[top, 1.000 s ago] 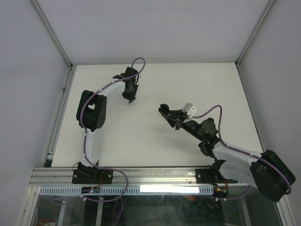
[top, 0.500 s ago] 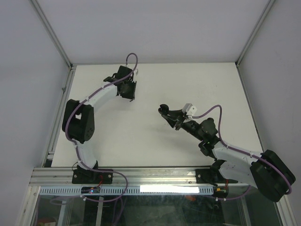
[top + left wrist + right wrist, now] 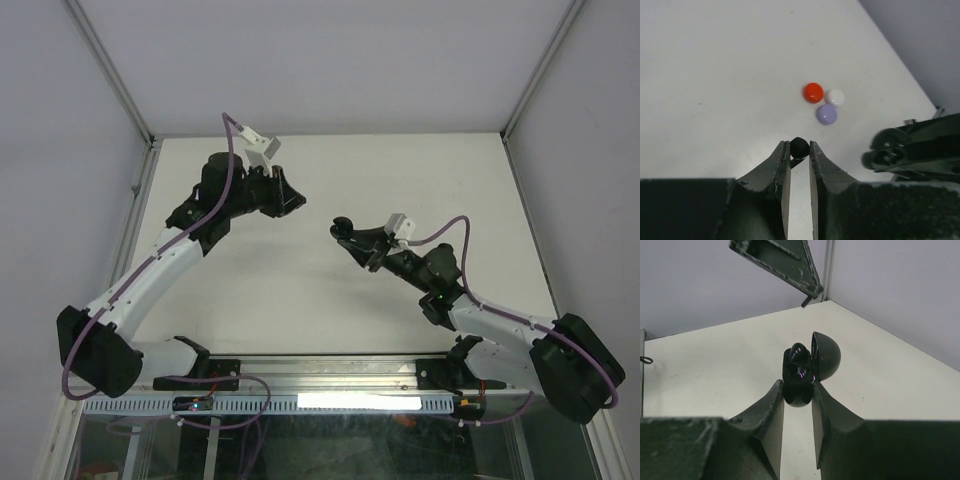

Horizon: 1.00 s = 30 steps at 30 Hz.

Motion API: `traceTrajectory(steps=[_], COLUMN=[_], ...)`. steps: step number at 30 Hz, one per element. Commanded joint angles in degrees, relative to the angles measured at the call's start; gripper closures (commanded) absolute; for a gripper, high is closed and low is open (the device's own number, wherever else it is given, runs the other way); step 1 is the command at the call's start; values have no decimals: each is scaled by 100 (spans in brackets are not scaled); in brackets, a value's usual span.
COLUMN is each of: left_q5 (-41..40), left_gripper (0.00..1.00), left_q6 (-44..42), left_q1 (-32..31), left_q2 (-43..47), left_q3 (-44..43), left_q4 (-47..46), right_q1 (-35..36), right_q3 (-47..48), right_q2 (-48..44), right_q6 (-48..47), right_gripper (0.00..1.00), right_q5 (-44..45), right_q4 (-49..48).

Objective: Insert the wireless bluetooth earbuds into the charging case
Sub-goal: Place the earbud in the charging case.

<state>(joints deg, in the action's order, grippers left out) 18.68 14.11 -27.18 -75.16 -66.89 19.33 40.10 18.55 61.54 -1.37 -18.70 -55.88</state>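
A small black earbud [image 3: 800, 148] is pinched at the tips of my left gripper [image 3: 799, 143], which is shut on it above the table. In the top view the left gripper [image 3: 292, 200] hangs just left of my right gripper [image 3: 345, 231], with a small gap between them. The right gripper [image 3: 798, 385] is shut on the black charging case [image 3: 799, 369]. The case is held upright with its domed lid [image 3: 827, 356] swung open to the right. The left fingers [image 3: 785, 262] show at the top of the right wrist view, above the open case.
Three small round domed pieces lie close together on the white table below the left gripper: red [image 3: 813, 92], white [image 3: 834, 97] and lilac [image 3: 826, 114]. They do not show in the top view. Grey walls [image 3: 300, 60] close the table at the back and sides.
The left arm has stretched out and lifted its gripper high above the table. The right gripper with the open case has shifted slightly left.
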Motion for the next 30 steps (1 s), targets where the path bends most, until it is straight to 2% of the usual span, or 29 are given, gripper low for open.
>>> traceTrajectory(steps=[1,6,15,30], left_q5=[678,1136,1058,516], left_gripper=[89,88,88,88], left_q6=[747,1372,1462,1112], left_q1=[-259,-538,-1158,-1427], left_q2=[813,1177,997,844], left_q3=[504,1077,1268,1368], left_q4=[-1385,-2540,-3144,-2953], right_q1=[12,43,74,77], right_q3=[325,422,537,463], right_q2=[119,239,356,224], right_q6=[213,429,618,704], right_gripper=[100,100,100,100], right_q5=[-195,-281,-382,-398], right_q4=[-394,-590,-798,-986])
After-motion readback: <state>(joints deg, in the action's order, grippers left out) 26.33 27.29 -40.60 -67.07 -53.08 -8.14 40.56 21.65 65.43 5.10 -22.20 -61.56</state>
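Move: The open case, held in the right fingers, lies about 8 cm back, 10 cm right and some 2 cm above the left hand, which already grips the black earbud. On the table roughly 22 cm below the left hand, the red case stands about 5 cm ahead and 19 cm right, the purple one 1 cm back and 17 cm right. From the right hand, the earbud is about 9 cm ahead, 12 cm left, 1 cm below. Left hand carries the earbud some 13 cm back, right and up to the open case the right raises. ##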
